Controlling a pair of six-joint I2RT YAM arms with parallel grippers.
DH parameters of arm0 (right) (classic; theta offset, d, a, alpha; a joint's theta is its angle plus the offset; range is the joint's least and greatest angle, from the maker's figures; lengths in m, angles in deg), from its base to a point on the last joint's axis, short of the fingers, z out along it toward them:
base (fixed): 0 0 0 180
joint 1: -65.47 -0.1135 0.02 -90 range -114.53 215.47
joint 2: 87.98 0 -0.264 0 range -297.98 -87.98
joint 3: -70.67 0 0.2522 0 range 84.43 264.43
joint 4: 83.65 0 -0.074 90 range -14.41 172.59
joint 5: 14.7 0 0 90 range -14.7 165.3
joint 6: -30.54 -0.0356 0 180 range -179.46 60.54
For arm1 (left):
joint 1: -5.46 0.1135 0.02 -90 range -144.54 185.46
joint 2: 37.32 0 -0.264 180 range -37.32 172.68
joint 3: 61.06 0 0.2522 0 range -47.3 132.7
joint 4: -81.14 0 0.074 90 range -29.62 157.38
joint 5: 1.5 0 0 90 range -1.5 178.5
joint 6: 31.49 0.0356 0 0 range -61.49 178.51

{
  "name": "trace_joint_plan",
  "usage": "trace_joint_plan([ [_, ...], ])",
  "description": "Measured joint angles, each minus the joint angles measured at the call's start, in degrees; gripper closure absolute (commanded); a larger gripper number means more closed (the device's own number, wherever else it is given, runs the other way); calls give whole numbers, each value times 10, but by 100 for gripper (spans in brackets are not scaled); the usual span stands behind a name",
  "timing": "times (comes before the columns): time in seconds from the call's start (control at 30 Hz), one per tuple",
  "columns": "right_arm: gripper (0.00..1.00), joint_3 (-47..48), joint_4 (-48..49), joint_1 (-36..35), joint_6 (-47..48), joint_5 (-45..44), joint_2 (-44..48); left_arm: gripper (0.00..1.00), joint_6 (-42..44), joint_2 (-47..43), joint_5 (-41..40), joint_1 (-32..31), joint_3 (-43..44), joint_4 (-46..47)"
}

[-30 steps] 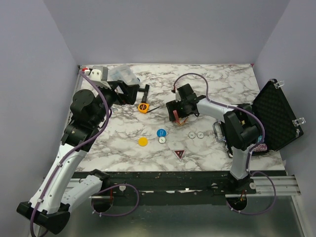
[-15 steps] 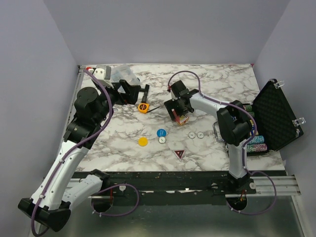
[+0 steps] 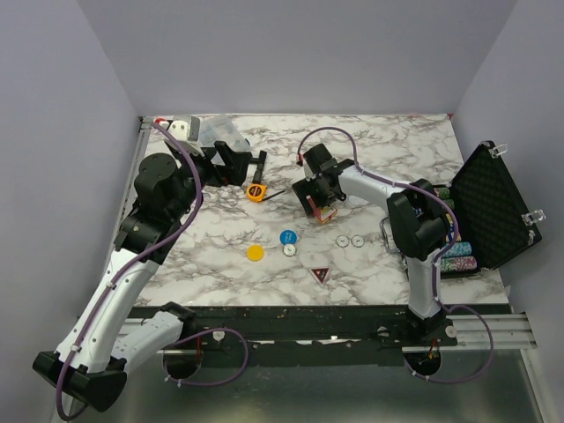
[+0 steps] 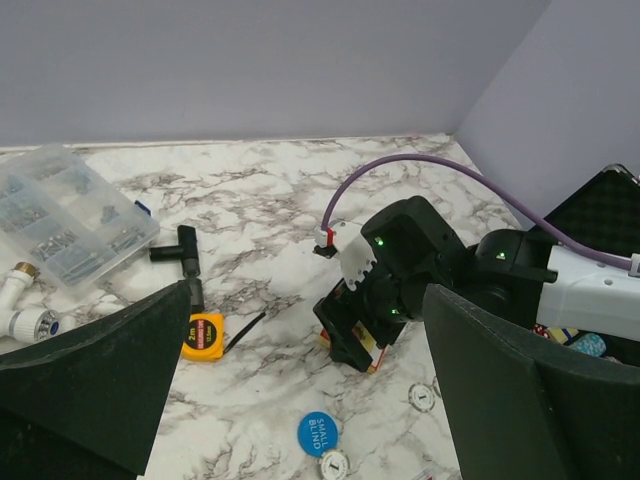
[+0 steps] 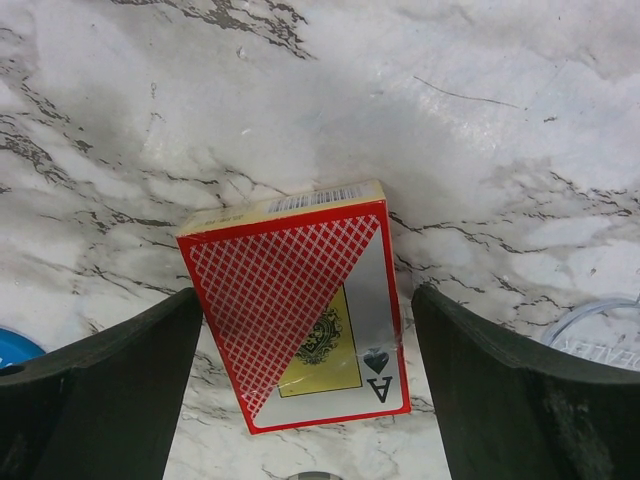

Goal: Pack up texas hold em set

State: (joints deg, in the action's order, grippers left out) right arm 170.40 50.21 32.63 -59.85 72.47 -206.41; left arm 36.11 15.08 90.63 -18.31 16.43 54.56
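The red card box (image 5: pixel 300 310) lies flat on the marble table, near its middle (image 3: pixel 324 212). My right gripper (image 5: pixel 305 295) is lowered over it, open, one finger on each side with a gap to the box. The left gripper (image 4: pixel 307 290) hangs open and empty at the back left (image 3: pixel 236 166). A blue disc (image 3: pixel 288 237), a yellow disc (image 3: pixel 256 253), white discs (image 3: pixel 342 240) and a red triangle (image 3: pixel 321 275) lie loose towards the front. The black briefcase (image 3: pixel 489 207) stands open at the right edge, with chip rows (image 3: pixel 458 256) in it.
An orange tape measure (image 3: pixel 256 190) with a black T-shaped piece (image 4: pixel 188 262) behind it lies next to the left gripper. A clear compartment box (image 3: pixel 216 132) and white fittings (image 4: pixel 20 300) sit in the back left corner. Purple walls close in the table.
The right arm swung its elbow in and the gripper came a little left and down around the card box, its jaws narrowing slightly. The left arm barely shifted.
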Motion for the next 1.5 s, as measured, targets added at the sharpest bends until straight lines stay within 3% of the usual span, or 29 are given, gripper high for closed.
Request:
trace_joint_plan([
  [0.47, 61, -25, 20, -1, 4, -3, 15, 1, -4, 10, 0, 0, 6, -2],
  [0.7, 71, -93, 35, -1, -1, -41, 69, 2, -8, 11, 0, 0, 7, -3],
  [0.77, 82, -119, 36, -1, -7, -63, 96, 1, -10, 11, 0, 0, 8, -4],
  [1.0, 82, -209, 50, -1, -23, -138, 242, 2, -16, 11, 6, 0, 15, -7],
  [1.17, 82, -247, 42, -1, -31, -240, 331, 2, -23, 11, 14, -8, 15, -7],
  [1.33, 83, -255, 0, 5, -22, -367, 365, 1, -22, 9, 12, -38, 15, -14],
  [1.5, 86, -255, -62, 36, -22, -436, 366, 2, -6, 1, -12, -88, 15, -19],
])
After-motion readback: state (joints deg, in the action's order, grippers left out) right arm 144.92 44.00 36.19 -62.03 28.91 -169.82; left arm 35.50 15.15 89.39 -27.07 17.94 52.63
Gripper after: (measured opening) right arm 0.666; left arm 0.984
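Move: The card deck sits between the right hand's open fingers, within about a centimetre of the hand point. From that hand, the clear button is about 8 cm right and 3 ahead, the white chips some 6 right and 9 back, the blue button roughly 8 left and 8 back. The open case's middle lies about 26 cm right and 6 back. From the left hand, the deck is roughly 17 cm right, 11 ahead and 37 below. The right fingers close and pinch the card deck by its two sides, then keep that grip while the hand lifts off slowly and speeds away right towards the case, about 20 cm right, 13 up and some 6 back, its fingers swinging from steeply down to point more forward and right. Late on, the empty left hand drifts some 5 cm right and back. ##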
